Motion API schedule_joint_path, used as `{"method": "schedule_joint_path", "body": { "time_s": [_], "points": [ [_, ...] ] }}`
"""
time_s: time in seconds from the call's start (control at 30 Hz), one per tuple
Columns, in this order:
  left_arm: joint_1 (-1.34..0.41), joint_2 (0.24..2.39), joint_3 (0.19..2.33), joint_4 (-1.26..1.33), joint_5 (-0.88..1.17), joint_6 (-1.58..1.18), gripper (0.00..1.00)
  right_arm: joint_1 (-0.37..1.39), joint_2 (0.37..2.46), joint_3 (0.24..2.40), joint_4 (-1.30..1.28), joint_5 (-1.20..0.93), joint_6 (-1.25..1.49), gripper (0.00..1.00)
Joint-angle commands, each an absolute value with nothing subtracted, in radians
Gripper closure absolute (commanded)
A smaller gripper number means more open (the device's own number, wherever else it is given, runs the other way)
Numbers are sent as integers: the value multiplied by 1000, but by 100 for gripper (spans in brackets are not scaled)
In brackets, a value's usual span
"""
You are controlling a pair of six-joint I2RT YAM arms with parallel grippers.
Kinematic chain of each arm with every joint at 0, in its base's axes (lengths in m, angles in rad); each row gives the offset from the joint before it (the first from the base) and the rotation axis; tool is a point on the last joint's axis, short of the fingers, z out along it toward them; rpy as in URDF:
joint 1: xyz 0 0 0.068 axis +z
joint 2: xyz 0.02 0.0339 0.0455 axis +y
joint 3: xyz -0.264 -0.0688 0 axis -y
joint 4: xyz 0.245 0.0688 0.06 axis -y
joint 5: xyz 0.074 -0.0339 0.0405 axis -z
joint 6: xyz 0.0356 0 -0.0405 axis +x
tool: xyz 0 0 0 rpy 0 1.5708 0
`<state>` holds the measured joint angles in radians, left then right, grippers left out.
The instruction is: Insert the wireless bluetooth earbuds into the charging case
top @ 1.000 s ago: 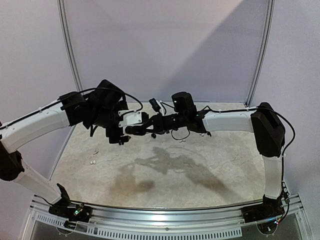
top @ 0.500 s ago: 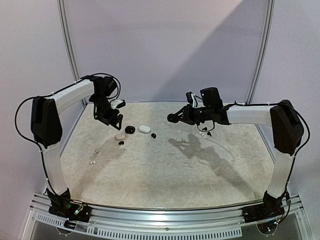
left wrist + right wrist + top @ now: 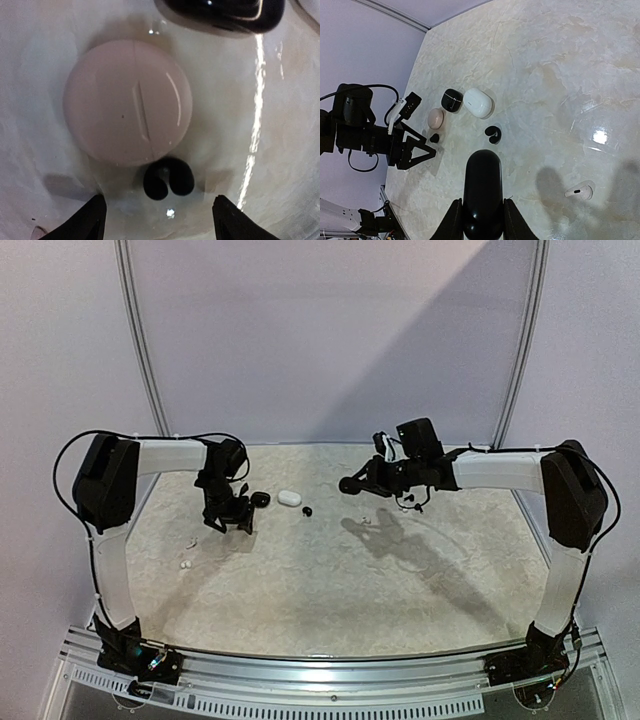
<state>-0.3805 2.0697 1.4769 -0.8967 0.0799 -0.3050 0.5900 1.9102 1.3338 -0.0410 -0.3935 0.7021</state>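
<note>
In the left wrist view a glossy black earbud (image 3: 167, 178) lies on the table against a round pinkish case (image 3: 127, 102). My left gripper (image 3: 159, 206) is open low over them, one fingertip on each side of the earbud, touching nothing. My right gripper (image 3: 482, 212) is shut on a black oval charging case (image 3: 482, 192), held above the table at the back right (image 3: 350, 483). A second black earbud (image 3: 493, 133) lies beyond the held case. The left gripper (image 3: 233, 520) hides the pinkish case from above.
A closed black case (image 3: 260, 499) and a white case (image 3: 290, 498) lie side by side at the back. A white stemmed earbud (image 3: 579, 191) lies to the right. Small white pieces (image 3: 184, 565) sit near the left edge, which a metal frame rail (image 3: 135, 330) borders.
My left arm came down over the pinkish case and black earbud, its jaws narrowing somewhat. The right arm drew back right, still holding the black case.
</note>
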Motion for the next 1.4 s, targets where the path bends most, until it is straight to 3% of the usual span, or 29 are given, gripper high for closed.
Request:
{"method": "schedule_joint_path", "body": {
  "time_s": [0.0, 0.23, 0.8, 1.37],
  "points": [
    [-400, 2117, 1486, -782, 53, -389, 27, 592, 1876, 1333, -76, -371, 683, 100],
    [-405, 2173, 1517, -793, -34, -409, 39, 592, 1879, 1333, -79, -379, 669, 100],
    [-456, 2194, 1541, -799, -31, -393, 75, 593, 1862, 1313, -100, -374, 635, 100],
    [-845, 2292, 1644, -853, 15, -310, 78, 593, 1667, 1147, -161, -282, 560, 100]
  ]
}}
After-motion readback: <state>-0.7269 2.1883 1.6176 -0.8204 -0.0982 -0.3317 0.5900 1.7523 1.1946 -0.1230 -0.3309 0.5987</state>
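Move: The black earbud pair lies about 3 cm ahead of the open left fingers, level sideways, 1 cm lower. The round pink case is some 4 cm beyond the pair and 1 cm to its left; the square black case is 8 cm beyond and 5 cm right of the pair, the white case 8 cm beyond and 13 cm right. From the right hand, holding the long black charging case, the pair is roughly 30 cm left, 1 cm back and 14 cm down. The left hand eases about 3 cm forward and barely 1 cm down over the black earbud pair, stops there and closes its fingers until they pinch it, then sweeps about 12 cm to the right and nearly 5 cm back, staying low over the table and turning some 20 degrees clockwise as it heads towards the right hand. The right hand keeps its grip on the long black case, almost still at first, then draws off a few centimetres back and to the right. ##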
